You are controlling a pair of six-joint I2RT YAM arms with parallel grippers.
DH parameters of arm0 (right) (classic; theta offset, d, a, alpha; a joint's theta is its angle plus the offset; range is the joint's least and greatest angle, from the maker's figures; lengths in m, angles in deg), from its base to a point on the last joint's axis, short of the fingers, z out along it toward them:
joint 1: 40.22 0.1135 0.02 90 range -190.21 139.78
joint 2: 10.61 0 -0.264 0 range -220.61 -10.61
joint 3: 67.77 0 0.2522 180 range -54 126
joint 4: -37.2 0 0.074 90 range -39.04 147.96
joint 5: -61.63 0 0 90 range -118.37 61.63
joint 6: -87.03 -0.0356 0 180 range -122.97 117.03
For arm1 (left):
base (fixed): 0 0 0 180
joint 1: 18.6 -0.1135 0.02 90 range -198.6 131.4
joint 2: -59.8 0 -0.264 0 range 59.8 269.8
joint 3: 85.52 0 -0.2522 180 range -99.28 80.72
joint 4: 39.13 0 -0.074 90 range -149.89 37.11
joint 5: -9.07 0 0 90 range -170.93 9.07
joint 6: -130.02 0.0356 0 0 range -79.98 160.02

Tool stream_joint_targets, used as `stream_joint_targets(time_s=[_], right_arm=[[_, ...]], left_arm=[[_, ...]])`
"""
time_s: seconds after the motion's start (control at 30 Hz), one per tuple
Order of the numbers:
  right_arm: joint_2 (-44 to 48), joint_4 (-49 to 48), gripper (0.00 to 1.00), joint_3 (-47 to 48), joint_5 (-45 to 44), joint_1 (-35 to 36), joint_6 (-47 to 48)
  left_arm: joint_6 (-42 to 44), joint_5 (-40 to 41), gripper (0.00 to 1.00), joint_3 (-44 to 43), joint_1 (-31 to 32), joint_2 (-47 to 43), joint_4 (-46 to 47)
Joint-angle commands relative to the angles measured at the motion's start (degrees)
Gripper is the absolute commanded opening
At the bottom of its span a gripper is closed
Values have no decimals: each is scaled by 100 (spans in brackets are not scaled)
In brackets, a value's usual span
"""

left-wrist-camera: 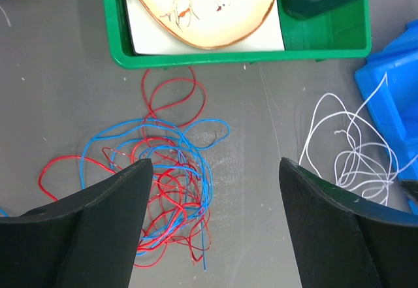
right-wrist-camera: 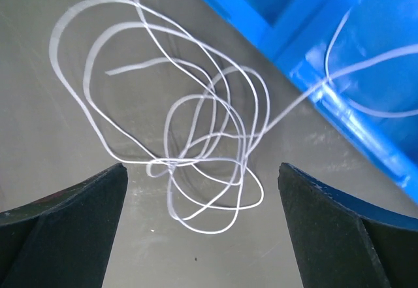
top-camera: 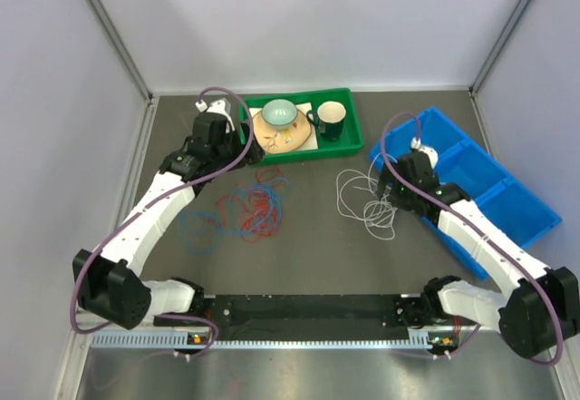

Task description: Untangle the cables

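The red and blue cables lie in one tangle (top-camera: 258,205) on the grey table, with a blue loop (top-camera: 198,229) trailing to the left. In the left wrist view this tangle (left-wrist-camera: 171,183) sits by my left finger (left-wrist-camera: 111,216). My left gripper (left-wrist-camera: 215,165) hovers open over the table with nothing between its fingers. The white cable (top-camera: 367,199) lies apart to the right in loose loops. My right gripper (right-wrist-camera: 202,168) hangs open just above the white cable (right-wrist-camera: 209,145), holding nothing. One white strand runs over the blue bin's edge (right-wrist-camera: 353,66).
A green tray (top-camera: 349,146) at the back holds a plate (top-camera: 276,135), a pale bowl (top-camera: 279,112) and a dark mug (top-camera: 330,119). A blue divided bin (top-camera: 507,205) stands along the right side, close to my right arm.
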Motion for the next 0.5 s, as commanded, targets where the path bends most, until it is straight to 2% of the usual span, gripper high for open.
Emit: stream_joint_targets(time_s=[0.0,0.27,0.47], right_arm=[[-102,-583,97,-339,18,15,-604],[-936,-1408,96,-506,78,-239,-700],[-1622,-2024,91,-427,167,-257,-867]], left_arm=[[-22,-253,83,85,-21,-175,214],[-13,-244,83,120,-21,-228,188],[22,-174,83,137,-30,-272,144]])
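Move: The white cable's tangle lies about 12 cm below the open right hand, some 3 cm ahead and 2 cm left. From that hand the blue bin's middle is about 20 cm right and 6 cm ahead, the red and blue cables roughly 31 cm left and about level. From the left hand the white tangle is some 30 cm right, 4 cm back and 22 cm below. The right hand sinks about 6 cm towards the white tangle, easing slightly forward later, fingers staying wide open. ##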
